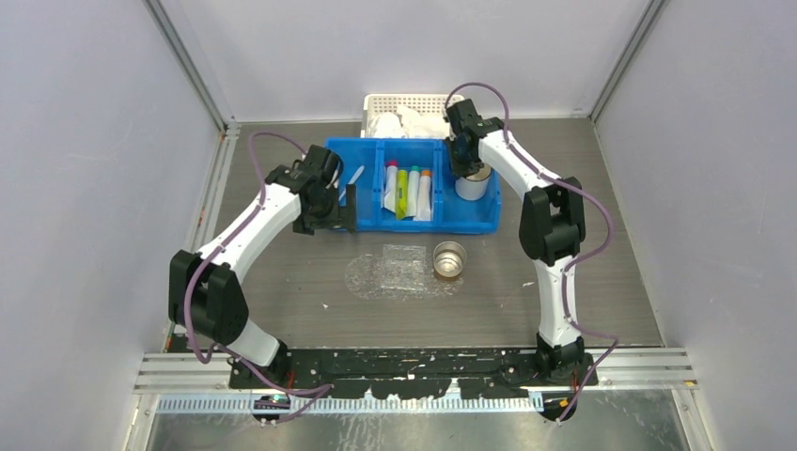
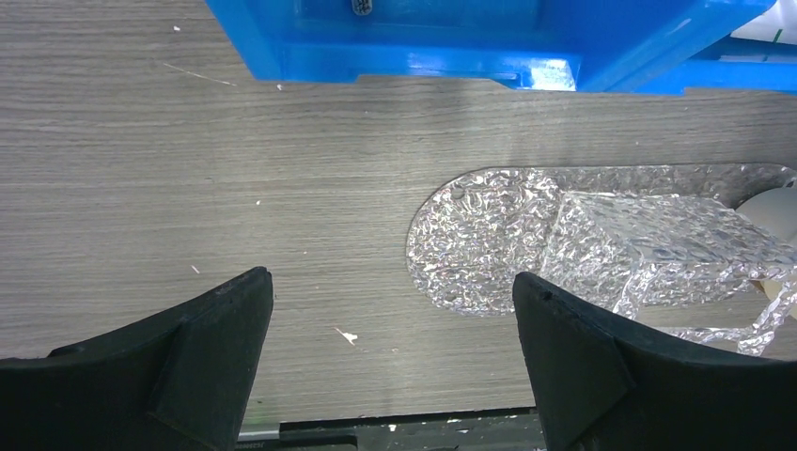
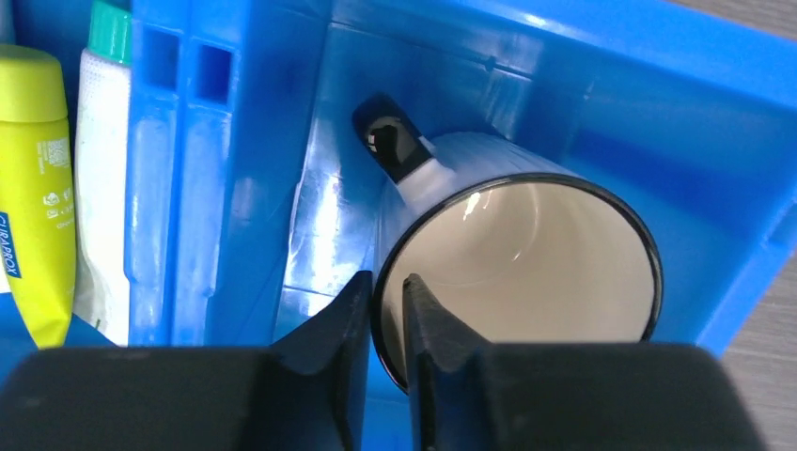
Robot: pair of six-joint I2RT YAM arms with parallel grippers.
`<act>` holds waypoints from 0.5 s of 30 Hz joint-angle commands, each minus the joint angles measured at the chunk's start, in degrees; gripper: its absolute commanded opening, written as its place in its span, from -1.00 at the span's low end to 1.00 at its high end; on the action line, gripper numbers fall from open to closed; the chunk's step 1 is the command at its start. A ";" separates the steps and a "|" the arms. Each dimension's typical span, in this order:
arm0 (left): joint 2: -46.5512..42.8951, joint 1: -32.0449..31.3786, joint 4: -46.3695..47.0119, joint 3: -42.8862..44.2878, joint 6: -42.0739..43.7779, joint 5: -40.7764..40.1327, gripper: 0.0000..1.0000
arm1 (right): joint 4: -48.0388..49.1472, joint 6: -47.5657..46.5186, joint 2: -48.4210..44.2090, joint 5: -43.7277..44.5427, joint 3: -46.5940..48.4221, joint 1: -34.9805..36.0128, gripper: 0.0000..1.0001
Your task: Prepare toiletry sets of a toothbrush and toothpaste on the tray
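The clear tray (image 1: 376, 279) lies on the table in front of the blue bin (image 1: 371, 221); its rounded end (image 2: 470, 235) also shows in the left wrist view. A white toothbrush (image 1: 355, 177) lies in the bin's left compartment. Toothpaste tubes (image 1: 411, 191) fill the middle one, among them a yellow tube (image 3: 33, 188) and a white tube with a green cap (image 3: 101, 169). My left gripper (image 1: 340, 209) (image 2: 393, 282) hangs open over bare table by the bin's front left corner. My right gripper (image 1: 467, 167) (image 3: 385, 282) is closing on the rim of a white cup (image 3: 526, 254) in the right compartment, one finger inside, one outside.
A metal cup (image 1: 449, 258) stands at the tray's right end, beside a crinkled clear packet (image 2: 658, 244) on the tray. A white perforated basket (image 1: 404, 111) with white items sits behind the bin. Grey walls close in on three sides.
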 commanded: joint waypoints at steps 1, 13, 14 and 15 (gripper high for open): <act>-2.66 0.57 1.02 0.93 0.56 -0.08 1.00 | -0.85 -0.08 0.35 0.06 2.38 -0.67 -0.65; -4.93 0.68 -0.01 1.04 -0.60 0.13 1.00 | -11.66 0.44 -9.36 8.19 15.44 2.40 -0.99; -5.14 0.68 -0.36 1.25 -0.61 0.04 1.00 | -13.60 0.39 -10.04 9.12 17.65 3.07 -0.99; -5.37 0.68 -0.52 1.28 -0.65 -0.03 0.99 | -15.39 0.29 -10.75 10.05 19.58 3.90 -0.99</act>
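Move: The right hand is at the rim of the white mug on its left side, one finger outside and one inside; the mug's middle lies about 3 cm to the right, 1 cm ahead and 4 cm below. The orange-capped toothpaste lies some 7 cm to this hand's left and 1 cm back, the steel cup about 17 cm back and 1 cm left. From the left hand the mug is roughly 10 cm ahead, 28 cm to the right and 9 cm lower. The right fingers close the rest of the way and pinch the mug's rim on its left side, next to the handle, while the hand settles barely half a centimetre lower and more or less in place. Then, keeping that pinch with hardly any turn of the wrist, the hand lifts the mug steeply about 4 cm from the lowest point, speeding up and easing slightly back, as the empty left hand rises 1.5 cm with its fingers wide open. ##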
